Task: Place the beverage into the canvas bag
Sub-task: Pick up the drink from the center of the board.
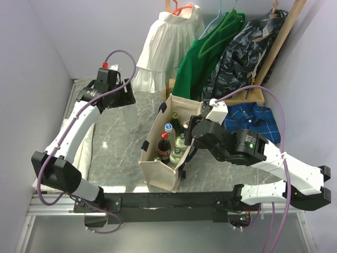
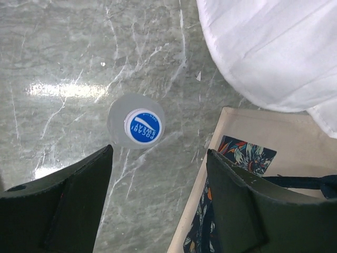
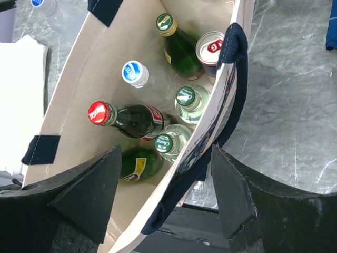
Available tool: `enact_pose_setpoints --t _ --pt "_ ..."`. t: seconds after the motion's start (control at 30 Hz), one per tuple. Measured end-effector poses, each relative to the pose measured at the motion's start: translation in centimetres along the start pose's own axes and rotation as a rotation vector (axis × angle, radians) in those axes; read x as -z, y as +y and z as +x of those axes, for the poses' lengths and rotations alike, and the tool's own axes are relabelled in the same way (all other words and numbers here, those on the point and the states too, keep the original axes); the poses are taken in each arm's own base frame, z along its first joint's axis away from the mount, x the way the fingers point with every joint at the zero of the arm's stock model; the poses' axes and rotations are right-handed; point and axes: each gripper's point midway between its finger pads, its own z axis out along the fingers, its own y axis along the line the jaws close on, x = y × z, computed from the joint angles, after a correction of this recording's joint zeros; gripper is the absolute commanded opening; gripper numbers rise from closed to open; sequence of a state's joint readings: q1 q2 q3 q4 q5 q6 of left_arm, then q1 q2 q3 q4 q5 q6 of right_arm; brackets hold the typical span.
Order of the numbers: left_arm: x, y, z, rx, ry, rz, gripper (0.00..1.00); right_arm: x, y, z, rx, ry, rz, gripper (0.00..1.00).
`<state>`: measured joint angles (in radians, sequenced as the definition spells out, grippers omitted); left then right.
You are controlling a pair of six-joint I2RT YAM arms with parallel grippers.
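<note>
The beverage, a clear bottle with a blue-and-white cap, stands upright on the marble table, seen from straight above in the left wrist view. My left gripper hovers over it, open and holding nothing, with the cap just ahead of the fingertips. The same bottle shows at the top left of the right wrist view. The canvas bag stands upright mid-table with several bottles and a can inside. My right gripper is open, its fingers straddling the bag's right wall and navy handle. In the top view the bottle shows just below the left gripper.
A white folded cloth lies along the table's left side. Hanging clothes line the back: a white dress, a green garment and a dark patterned shirt. A blue plaid shirt lies at the right.
</note>
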<state>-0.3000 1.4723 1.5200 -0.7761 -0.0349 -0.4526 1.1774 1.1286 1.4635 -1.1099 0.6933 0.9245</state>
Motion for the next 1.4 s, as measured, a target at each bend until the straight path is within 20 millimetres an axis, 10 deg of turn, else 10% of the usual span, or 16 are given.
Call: enact_pose_setpoints --t 1.07,1.4 --pt "-5.0 1.3 1.7 -0.005 0.108 -0.073 0.64 -0.5 -0.5 0.6 -0.007 0.016 0.001 0.75" --pt "-5.6 1.9 1.6 -0.011 0.111 -0.105 0.38 -0.3 -1.0 0.7 -0.017 0.012 0.001 0.75"
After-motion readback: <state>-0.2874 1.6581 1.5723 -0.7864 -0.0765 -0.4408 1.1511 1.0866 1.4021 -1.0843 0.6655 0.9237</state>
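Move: The drink, a clear bottle with a blue-and-white cap, stands about 4 cm ahead of the left hand and 1 cm to its left, its middle some 15 cm below. The canvas bag stands roughly 17 cm to the left hand's right and 7 cm back, about 15 cm lower; the hanging white skirt is some 14 cm ahead and 12 cm right, slightly above. From the idle right hand, the drink is about 18 cm ahead, 27 cm left and 20 cm lower. Down and a little forward, the left hand eases first ahead, then mostly sinks onto the drink's cap from above, about 5 cm lower and 3 cm farther out in all, fingers tipping down by under 10 degrees. On the way down the open fingers begin closing, going from about three-quarters to half open with the cap between them; a firm pinch can't be seen yet. ##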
